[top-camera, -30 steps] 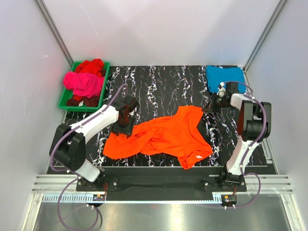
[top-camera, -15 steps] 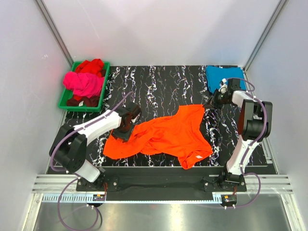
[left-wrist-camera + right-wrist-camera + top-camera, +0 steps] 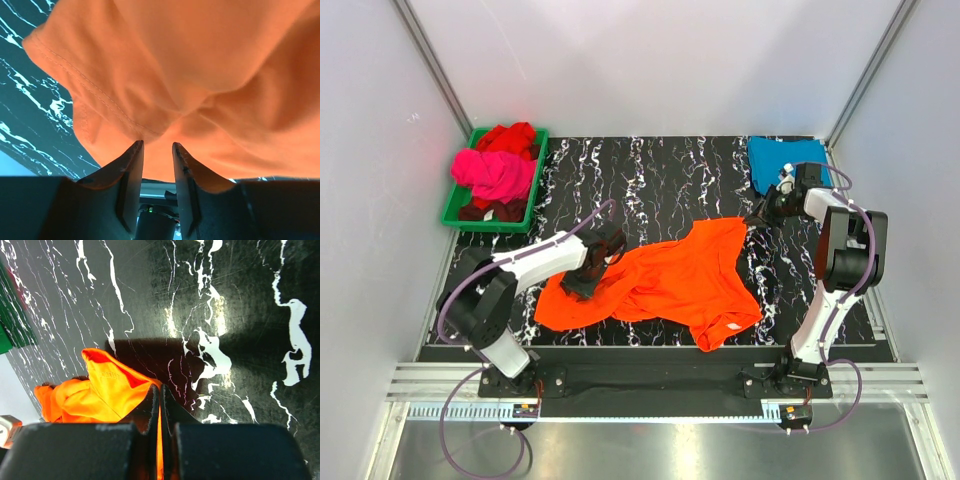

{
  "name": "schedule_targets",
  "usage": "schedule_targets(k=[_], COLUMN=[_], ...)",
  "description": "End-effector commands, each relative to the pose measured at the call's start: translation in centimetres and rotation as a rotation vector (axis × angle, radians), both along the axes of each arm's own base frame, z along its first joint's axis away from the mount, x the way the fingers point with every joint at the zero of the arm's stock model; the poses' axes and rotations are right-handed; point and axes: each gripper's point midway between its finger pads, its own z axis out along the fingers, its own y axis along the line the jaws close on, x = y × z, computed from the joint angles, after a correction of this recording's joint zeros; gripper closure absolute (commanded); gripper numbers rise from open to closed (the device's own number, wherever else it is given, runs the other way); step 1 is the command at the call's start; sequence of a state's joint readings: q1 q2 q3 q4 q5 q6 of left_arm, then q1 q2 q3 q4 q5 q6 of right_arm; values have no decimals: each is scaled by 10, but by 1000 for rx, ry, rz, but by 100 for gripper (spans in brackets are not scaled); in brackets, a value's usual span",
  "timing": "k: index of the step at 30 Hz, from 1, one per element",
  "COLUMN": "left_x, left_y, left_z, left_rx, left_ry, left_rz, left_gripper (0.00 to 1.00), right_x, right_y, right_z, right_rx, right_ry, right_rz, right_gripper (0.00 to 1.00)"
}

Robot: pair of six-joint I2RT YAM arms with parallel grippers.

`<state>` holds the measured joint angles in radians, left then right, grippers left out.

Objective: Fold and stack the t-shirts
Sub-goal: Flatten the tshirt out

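Note:
The orange t-shirt (image 3: 670, 280) lies crumpled in the middle of the black marbled table (image 3: 660, 180). My left gripper (image 3: 588, 280) sits on its left part. In the left wrist view that gripper (image 3: 157, 144) stands open, its tips at a hanging fold of the orange t-shirt (image 3: 200, 60) near a stitched hem. My right gripper (image 3: 754, 217) is shut on the shirt's far right corner. A strip of the orange t-shirt (image 3: 100, 390) shows between the closed right gripper (image 3: 160, 387). A folded teal t-shirt (image 3: 782, 160) lies at the back right. Pink (image 3: 495, 172) and red (image 3: 510, 135) t-shirts sit in the tray.
The green plastic tray (image 3: 450, 215) stands at the back left corner, with dark red cloth (image 3: 490, 210) at its front. White walls enclose the table on three sides. Both arm bases stand on the rail at the near edge (image 3: 660, 375).
My left gripper has turned slightly over the shirt's left part and its jaws have narrowed. My right gripper has drawn the pinched corner slightly back.

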<state>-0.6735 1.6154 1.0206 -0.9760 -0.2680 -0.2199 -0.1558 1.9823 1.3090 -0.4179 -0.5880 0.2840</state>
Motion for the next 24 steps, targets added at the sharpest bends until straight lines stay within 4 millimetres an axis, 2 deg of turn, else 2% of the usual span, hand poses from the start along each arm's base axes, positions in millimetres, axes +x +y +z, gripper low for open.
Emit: schedule_targets(k=[1, 7, 13, 19, 21, 23, 24], left_x=[7, 7, 15, 19, 19, 19, 20], left_y=[6, 12, 13, 12, 13, 14, 14], left_z=[1, -9, -6, -4, -3, -1, 0], left_rx=[58, 104, 121, 123, 128, 133, 133], left_ry=[-34, -19, -54, -66, -70, -70, -76], left_rz=[16, 8, 11, 7, 7, 8, 11], left_gripper=[64, 64, 66, 75, 84, 88, 94], right_x=[9, 10, 10, 9, 8, 8, 9], right_y=[-5, -7, -7, -7, -7, -7, -7], right_z=[8, 10, 11, 12, 12, 13, 14], right_rx=[11, 15, 22, 21, 21, 22, 21], right_ry=[-24, -29, -32, -35, -34, -35, -38], right_rz=[-2, -7, -9, -8, -9, -10, -10], right_gripper=[100, 100, 100, 100, 100, 100, 100])
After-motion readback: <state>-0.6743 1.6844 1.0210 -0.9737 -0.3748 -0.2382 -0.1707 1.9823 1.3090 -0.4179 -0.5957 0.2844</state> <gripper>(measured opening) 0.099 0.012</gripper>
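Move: The edge of the folded layer at the t-shirt's left end lies just off the left hand: about 1 cm ahead, 2 cm to its left and 1 cm below the open fingers. The hem corner sits roughly 6 cm ahead and 6 cm left of that hand; the green bin is some 26 cm ahead and 17 cm left. From the right hand, that same fold edge lies about 36 cm left and 20 cm back. The left fingers, part open at first, close and pinch the t-shirt's fold edge near the end of the stitched hem. To get there the hand shifts about 1.5 cm left with a slight forward drift and sinks 1 cm early on, fingertips swinging some 5 degrees leftward, then stays low while the fingers shut. The right hand keeps its grip on the shirt's far right corner, almost still. ##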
